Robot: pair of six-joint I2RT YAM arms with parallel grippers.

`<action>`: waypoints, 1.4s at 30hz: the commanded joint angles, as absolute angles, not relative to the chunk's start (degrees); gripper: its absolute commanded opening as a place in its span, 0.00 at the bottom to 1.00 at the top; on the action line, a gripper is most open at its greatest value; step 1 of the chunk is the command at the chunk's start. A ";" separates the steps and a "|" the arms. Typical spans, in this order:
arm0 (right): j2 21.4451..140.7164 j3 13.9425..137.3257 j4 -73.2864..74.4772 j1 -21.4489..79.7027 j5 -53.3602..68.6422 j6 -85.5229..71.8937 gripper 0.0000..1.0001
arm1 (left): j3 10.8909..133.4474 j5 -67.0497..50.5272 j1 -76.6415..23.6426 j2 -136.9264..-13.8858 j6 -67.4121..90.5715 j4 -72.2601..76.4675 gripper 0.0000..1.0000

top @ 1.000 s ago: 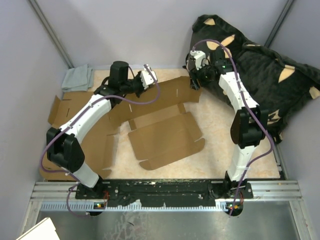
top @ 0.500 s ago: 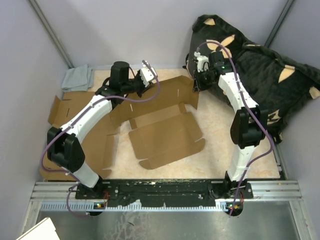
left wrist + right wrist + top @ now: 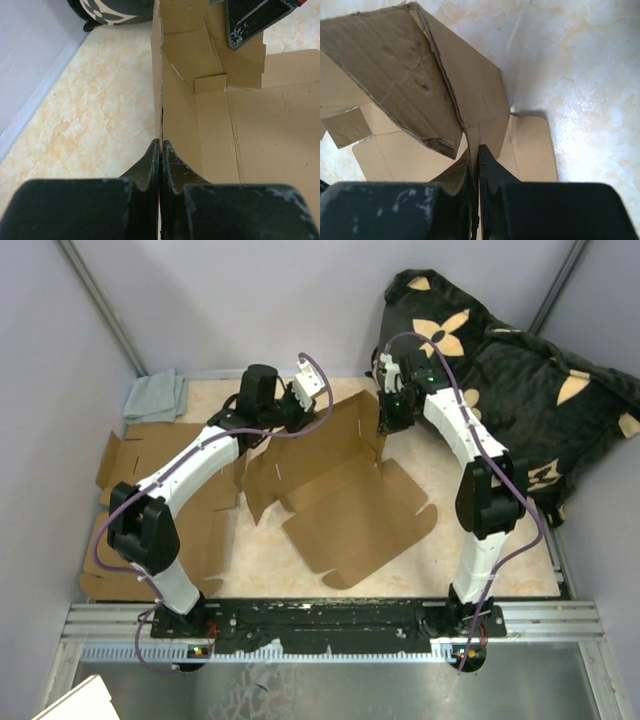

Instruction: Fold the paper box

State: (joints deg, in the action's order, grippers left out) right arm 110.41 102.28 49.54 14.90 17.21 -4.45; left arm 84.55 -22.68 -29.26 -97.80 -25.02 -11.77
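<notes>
The paper box [image 3: 350, 515] is a brown cardboard blank lying half unfolded in the middle of the table, its back panel raised on edge. In the left wrist view my left gripper [image 3: 160, 146] is shut on that panel's upright edge [image 3: 158, 75]; from above, the left gripper [image 3: 297, 416] sits at the panel's left part. My right gripper [image 3: 475, 151] is shut on the thin edge of a folded flap [image 3: 395, 60]. Seen from above, the right gripper [image 3: 384, 424] is at the panel's right end. The right gripper's fingers [image 3: 250, 20] show at the top of the left wrist view.
More flat cardboard blanks [image 3: 130, 455] lie along the left side under the left arm. A grey cloth [image 3: 155, 397] sits in the back left corner. A black bag with a tan flower print [image 3: 520, 370] fills the back right, close behind the right arm.
The right gripper has shut on the back panel's right end. Both arms have shifted, and the box has swung round and slid to the right with its back panel raised.
</notes>
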 commanded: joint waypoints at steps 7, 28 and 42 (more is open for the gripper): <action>105.69 95.88 46.69 15.05 15.43 -8.06 0.06 | 82.67 -23.06 -31.21 -95.54 -25.74 -11.89 0.12; 105.44 95.92 47.14 15.09 15.04 -6.79 0.11 | 78.73 -16.91 -32.69 -94.20 -29.72 -12.27 0.30; 105.99 96.54 47.29 15.07 15.44 -7.14 0.10 | 80.16 -20.64 -32.78 -92.14 -24.24 -13.42 0.49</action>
State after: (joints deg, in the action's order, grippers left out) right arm 106.15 93.56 46.78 14.85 15.07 -7.09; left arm 79.24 -18.02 -32.49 -95.07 -26.63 -12.16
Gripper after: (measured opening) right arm 0.113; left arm 0.483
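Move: The left hand already has the raised far panel's top edge between its shut fingers, and the right hand pinches the right-hand corner flap, about 13 cm right of the left hand and 5 cm nearer. From the left hand, the upright left side flap stands some 11 cm left, 15 cm back and 12 cm below. The flat near flap lies roughly 18 cm back, 5 cm left and 15 cm below the right hand. The left fingers let go of the far panel's top edge, opening to about half, with the cardboard still between them, as the hand eases back and down, about 2 cm each. The right hand keeps its pinch on the corner flap and draws it about 2 cm back and nearly as far down, drifting 1 cm right, then stays there. ##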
